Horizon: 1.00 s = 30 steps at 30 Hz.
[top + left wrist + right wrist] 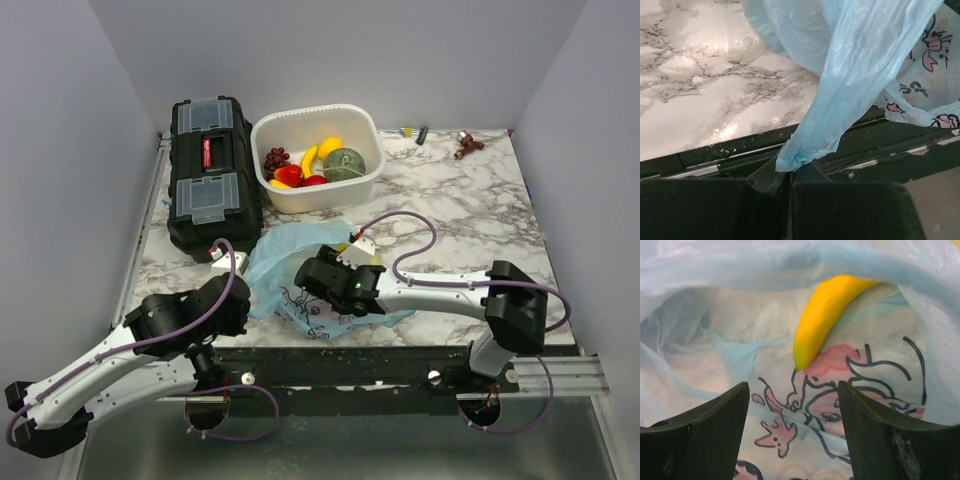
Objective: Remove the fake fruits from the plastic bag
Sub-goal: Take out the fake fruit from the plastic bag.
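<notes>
The light-blue plastic bag point(290, 270) lies crumpled at the table's front edge. My left gripper point(789, 175) is shut on a twisted strip of the bag point(850, 95) and holds it up. My right gripper point(794, 390) reaches inside the bag mouth point(790, 270) and stands open, nothing between its fingers. A yellow banana point(825, 315) lies inside the bag just beyond the fingertips, its tip pointing at the gap. In the top view the right gripper point(315, 278) is buried in the bag. Grapes point(275, 158), a red piece point(290, 176), a banana point(309, 160) and a green melon point(344, 165) sit in the white tub point(366, 126).
A black toolbox point(208, 170) stands at the back left beside the tub. Small loose bits point(467, 145) lie at the back right. The dark table rail point(890, 145) runs under the bag. Grey walls enclose the table on three sides.
</notes>
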{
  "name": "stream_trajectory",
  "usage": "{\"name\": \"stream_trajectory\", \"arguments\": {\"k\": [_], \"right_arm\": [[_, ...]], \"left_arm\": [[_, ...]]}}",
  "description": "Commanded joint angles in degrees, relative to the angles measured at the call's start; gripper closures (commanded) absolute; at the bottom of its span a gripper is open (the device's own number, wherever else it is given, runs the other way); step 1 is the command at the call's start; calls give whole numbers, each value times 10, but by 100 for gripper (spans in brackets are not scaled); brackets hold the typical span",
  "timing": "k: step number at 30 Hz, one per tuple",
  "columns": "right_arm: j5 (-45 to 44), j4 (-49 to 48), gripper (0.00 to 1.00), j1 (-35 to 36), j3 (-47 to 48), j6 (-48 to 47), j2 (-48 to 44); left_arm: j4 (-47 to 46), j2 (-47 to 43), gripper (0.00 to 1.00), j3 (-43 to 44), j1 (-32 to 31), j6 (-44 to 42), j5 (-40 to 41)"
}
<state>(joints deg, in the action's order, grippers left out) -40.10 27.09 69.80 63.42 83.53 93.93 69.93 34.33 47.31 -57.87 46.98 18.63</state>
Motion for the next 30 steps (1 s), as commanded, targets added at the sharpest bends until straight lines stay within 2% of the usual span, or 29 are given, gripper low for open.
{"name": "stream_trajectory", "arguments": {"k": [1, 12, 19, 25, 28, 30], "right_arm": [[-63, 81, 27, -18, 49, 113, 48], [-57, 93, 28, -75, 105, 123, 150], [-38, 109, 40, -98, 132, 129, 209], [-32, 113, 44, -99, 139, 125, 236], [-20, 112, 54, -101, 137, 125, 242], [-14, 107, 65, -102, 134, 122, 238]], "left_arm": [[3, -9, 100, -2, -1, -3, 5], [2, -8, 100, -2, 0, -3, 4], [1, -2, 100, -2, 0, -5, 3], [2, 2, 100, -1, 0, -6, 2], [2, 2, 100, -1, 0, -6, 1], [2, 2, 100, -2, 0, -6, 2]]}}
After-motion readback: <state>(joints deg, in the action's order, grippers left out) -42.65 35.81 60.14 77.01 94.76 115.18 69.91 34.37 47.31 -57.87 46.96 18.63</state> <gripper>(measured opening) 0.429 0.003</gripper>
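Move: The yellow fake banana lies in the blue bag ahead of the open right hand, its middle about 6 cm forward, 3 cm to the right and some 8 cm below. The white basin stands farther out, roughly 24 cm straight ahead; the black toolbox is about 22 cm ahead and 20 cm to the left. From the left hand, which pinches a bag handle, the banana is some 14 cm forward, 17 cm right and 13 cm below. Forward and down in about equal parts, some 7.5 cm each with a slight drift right, the right hand reaches deeper into the bag towards the banana, turning clockwise close to 20 degrees, then slows to a stop as its wide-open fingers narrow to under half open; whether they touch the banana can't be seen. The left hand stays put, still pinching the handle. ##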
